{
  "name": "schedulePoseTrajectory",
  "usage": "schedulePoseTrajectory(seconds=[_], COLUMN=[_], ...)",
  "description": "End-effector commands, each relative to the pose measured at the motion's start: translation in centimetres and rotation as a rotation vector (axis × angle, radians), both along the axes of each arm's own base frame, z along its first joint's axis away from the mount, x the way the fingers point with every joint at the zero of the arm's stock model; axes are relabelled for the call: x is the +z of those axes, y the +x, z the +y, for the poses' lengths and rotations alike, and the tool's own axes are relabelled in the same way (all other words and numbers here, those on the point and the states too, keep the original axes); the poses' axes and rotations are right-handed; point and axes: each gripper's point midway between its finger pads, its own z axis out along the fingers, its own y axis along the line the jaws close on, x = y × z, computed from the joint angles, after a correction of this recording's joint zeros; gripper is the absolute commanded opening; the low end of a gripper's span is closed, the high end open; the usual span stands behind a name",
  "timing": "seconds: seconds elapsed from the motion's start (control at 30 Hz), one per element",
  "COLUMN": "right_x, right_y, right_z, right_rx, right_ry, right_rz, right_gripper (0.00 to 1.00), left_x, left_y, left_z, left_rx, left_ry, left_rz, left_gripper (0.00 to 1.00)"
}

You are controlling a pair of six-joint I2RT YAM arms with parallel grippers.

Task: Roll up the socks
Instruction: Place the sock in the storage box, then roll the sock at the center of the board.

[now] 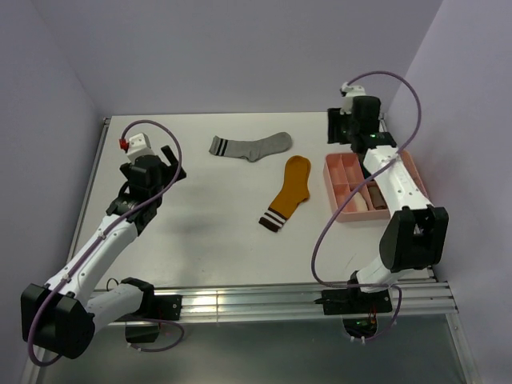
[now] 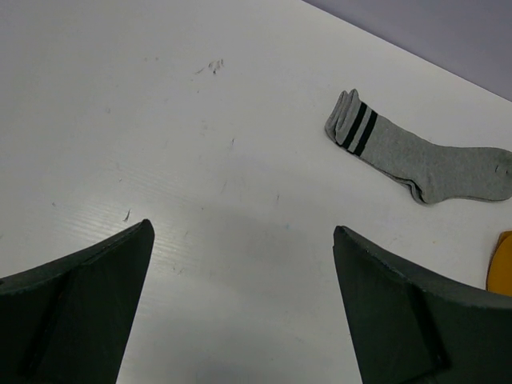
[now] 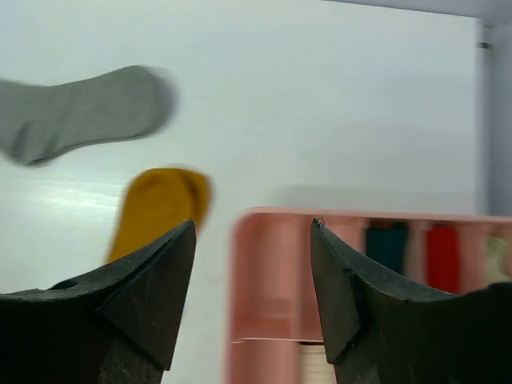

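Observation:
A grey sock (image 1: 250,146) with dark cuff stripes lies flat at the back middle of the table, also seen as the grey sock (image 2: 416,152) and, blurred, the grey sock (image 3: 80,112). A mustard sock (image 1: 288,194) with a brown-white cuff lies flat just in front of it; the mustard sock's toe (image 3: 156,208) sits beside the tray. My left gripper (image 2: 242,232) hovers open over bare table, left of the grey sock. My right gripper (image 3: 252,228) is open and empty above the tray's far left corner. A dark teal bundle (image 3: 386,244) sits in a tray compartment.
A pink compartment tray (image 1: 340,164) stands at the right, holding a red bundle (image 3: 442,256) and a cream one beside the teal. Lilac walls enclose the table on the left, back and right. A metal rail runs along the near edge.

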Motion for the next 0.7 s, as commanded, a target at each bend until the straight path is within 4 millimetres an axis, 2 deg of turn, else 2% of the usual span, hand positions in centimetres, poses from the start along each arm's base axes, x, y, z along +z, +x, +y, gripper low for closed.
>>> schedulePoseTrajectory(seconds=[0.0,0.03,0.07,0.1,0.13,0.17,0.23,0.27,0.33,0.37,0.47,0.67], right_x=[-1.5,-2.5,-3.5,-5.4,-6.5,-8.4,-10.5,-12.2,-13.9,-15.4,-18.0,-21.8], right_y=[-1.1,-1.9,-2.4,-3.1,-4.1,-5.1,-6.5,-7.8,-9.2,-10.5,-12.5,-15.8], right_z=[5.4,8.1,9.4,10.6,13.0,14.0,15.4,16.9,17.9,18.8,19.4,21.5], right_rx=[0.022,0.045,0.056,0.049,0.084,0.069,0.052,0.065,0.063,0.078,0.079,0.129], right_ry=[0.06,0.081,0.09,0.115,0.126,0.145,0.147,0.144,0.133,0.122,0.092,0.068], right_rz=[0.032,0.063,0.09,0.143,0.177,0.23,0.29,0.338,0.388,0.43,0.493,0.587], right_gripper=[0.66,0.64,0.61,0.55,0.54,0.53,0.52,0.52,0.51,0.51,0.5,0.45], left_x=[1.6,1.7,1.0,1.2,0.9,0.2,-0.1,-0.8,-1.7,-2.0,-3.4,-4.8], left_y=[0.6,0.7,0.6,0.6,0.6,0.4,0.2,-0.1,-0.5,-0.8,-2.0,-3.7], left_z=[-0.4,-0.6,-0.7,-1.0,-1.3,-1.3,-2.1,-2.3,-2.9,-3.0,-3.0,-3.3], left_rx=[0.008,0.004,0.004,-0.007,-0.012,-0.015,-0.044,-0.056,-0.071,-0.076,-0.076,-0.093], left_ry=[-0.043,-0.057,-0.052,-0.064,-0.076,-0.073,-0.098,-0.1,-0.126,-0.132,-0.148,-0.184], left_rz=[-0.014,-0.012,0.021,0.026,0.042,0.077,0.107,0.142,0.178,0.193,0.243,0.282], left_gripper=[0.99,0.99,0.99,0.99,1.0,0.99,0.99,1.0,0.99,0.99,0.99,0.99])
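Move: The orange sock is next for the empty right hand: its middle lies about 19 cm left, 11 cm back and some 22 cm below. From the same hand, the grey sock is roughly 31 cm left and 7 cm farther out; the storage box's middle is about 14 cm right and 6 cm back, the rolled green sock inside it 11 cm right and 2 cm back. For the left hand, the orange sock lies about 36 cm right and 2 cm ahead. The empty right hand leaves the storage box in a fast arc, first sweeping left at height, then diving down and back, in all about 21 cm left, 21 cm down and 16 cm back, to just over the orange sock where its striped cuff meets the plain part; its fingers tip some 35 degrees further down and narrow to under half open, contact not visible. Meanwhile the left hand, wide open and empty, sinks about 5 cm, easing back and right as it tips downward. ##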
